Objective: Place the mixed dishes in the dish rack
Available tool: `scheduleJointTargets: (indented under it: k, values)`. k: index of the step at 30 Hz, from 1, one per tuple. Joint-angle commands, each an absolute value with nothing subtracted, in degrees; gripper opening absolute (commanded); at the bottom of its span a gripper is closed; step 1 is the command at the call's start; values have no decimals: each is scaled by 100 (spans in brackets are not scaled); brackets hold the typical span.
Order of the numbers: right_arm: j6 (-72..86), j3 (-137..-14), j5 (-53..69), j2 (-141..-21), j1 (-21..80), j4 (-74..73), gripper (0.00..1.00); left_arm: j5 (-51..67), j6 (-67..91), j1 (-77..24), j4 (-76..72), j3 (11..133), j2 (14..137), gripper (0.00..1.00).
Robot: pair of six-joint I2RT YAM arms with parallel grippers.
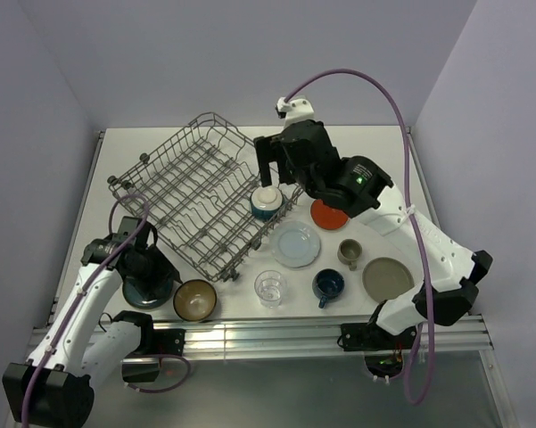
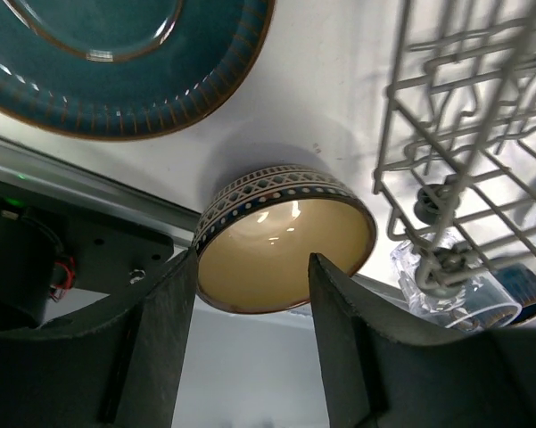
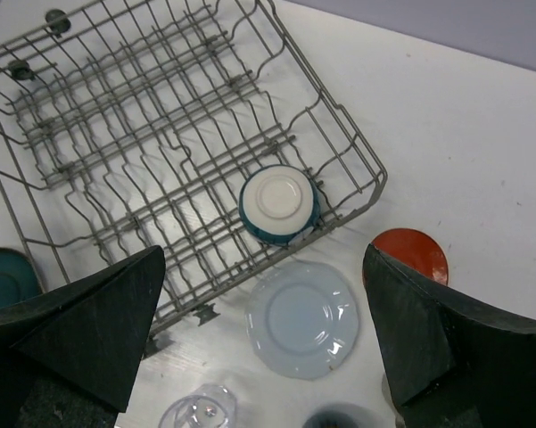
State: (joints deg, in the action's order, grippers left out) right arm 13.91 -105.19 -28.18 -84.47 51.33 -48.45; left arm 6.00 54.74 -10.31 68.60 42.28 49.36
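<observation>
The grey wire dish rack (image 1: 201, 192) lies tilted on the white table, with an upturned teal-and-white cup (image 1: 266, 203) in its right corner. My right gripper (image 1: 275, 174) hovers above that cup (image 3: 279, 205), open wide and empty (image 3: 264, 259). My left gripper (image 1: 143, 260) hangs open over the teal plate (image 1: 152, 290) at the near left. In the left wrist view nothing sits between its fingers (image 2: 160, 339), and the gold-brown bowl (image 2: 285, 241) lies beyond them. On the table are a pale blue plate (image 1: 295, 243), red plate (image 1: 328, 214), clear glass (image 1: 270, 287) and blue cup (image 1: 327, 285).
A beige cup (image 1: 349, 253) and a beige plate (image 1: 388, 278) lie at the near right. The gold-brown bowl (image 1: 195, 300) is close to the table's front rail (image 1: 276, 334). The rack's near corner (image 2: 428, 205) stands right beside the glass (image 2: 446, 285).
</observation>
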Motion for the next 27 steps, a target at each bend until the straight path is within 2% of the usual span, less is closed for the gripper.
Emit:
scheduleJointTargets:
  k: [1, 13, 17, 22, 27]
  values:
    - [1450, -10170, -2760, -8192, 5019, -4615, 100, 896, 5984, -1125, 6548, 3964, 4843, 58]
    - [1380, -9343, -2839, -7436, 4904, -4377, 100, 1406, 8111, -1151, 6310, 3270, 4183, 60]
    - [1275, -9185, -2821, -7251, 4834, -4237, 100, 1196, 8516, -1151, 6539, 3340, 4236, 63]
    - [1213, -9044, -2733, -7093, 4711, -4148, 100, 1380, 9069, -1151, 6083, 3191, 4096, 62]
    - [1160, -8842, -2725, -6874, 4658, -4026, 100, 1188, 9097, -1151, 6248, 3278, 4412, 63]
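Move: Just right of the left hand lies the brown bowl, about 5 cm over, 2 cm back and 8 cm below the fingers. The teal plate sits roughly 9 cm to the hand's left and 4 cm ahead, while the rack's near corner is some 12 cm to its right and 5 cm ahead, both also about 8 cm down. From the right hand, high over the table, the brown bowl is roughly 24 cm left, 20 cm back and 35 cm below. Turning counter-clockwise by nearly 30 degrees, the left hand eases about 3 cm right and 2 cm down towards the brown bowl; its wrist also tilts so the fingertips swing rightward, and the half-open fingers keep their gap. Meanwhile the right hand, empty and wide open, draws some 5 cm right, dipping 3 cm and then partly rising again. ##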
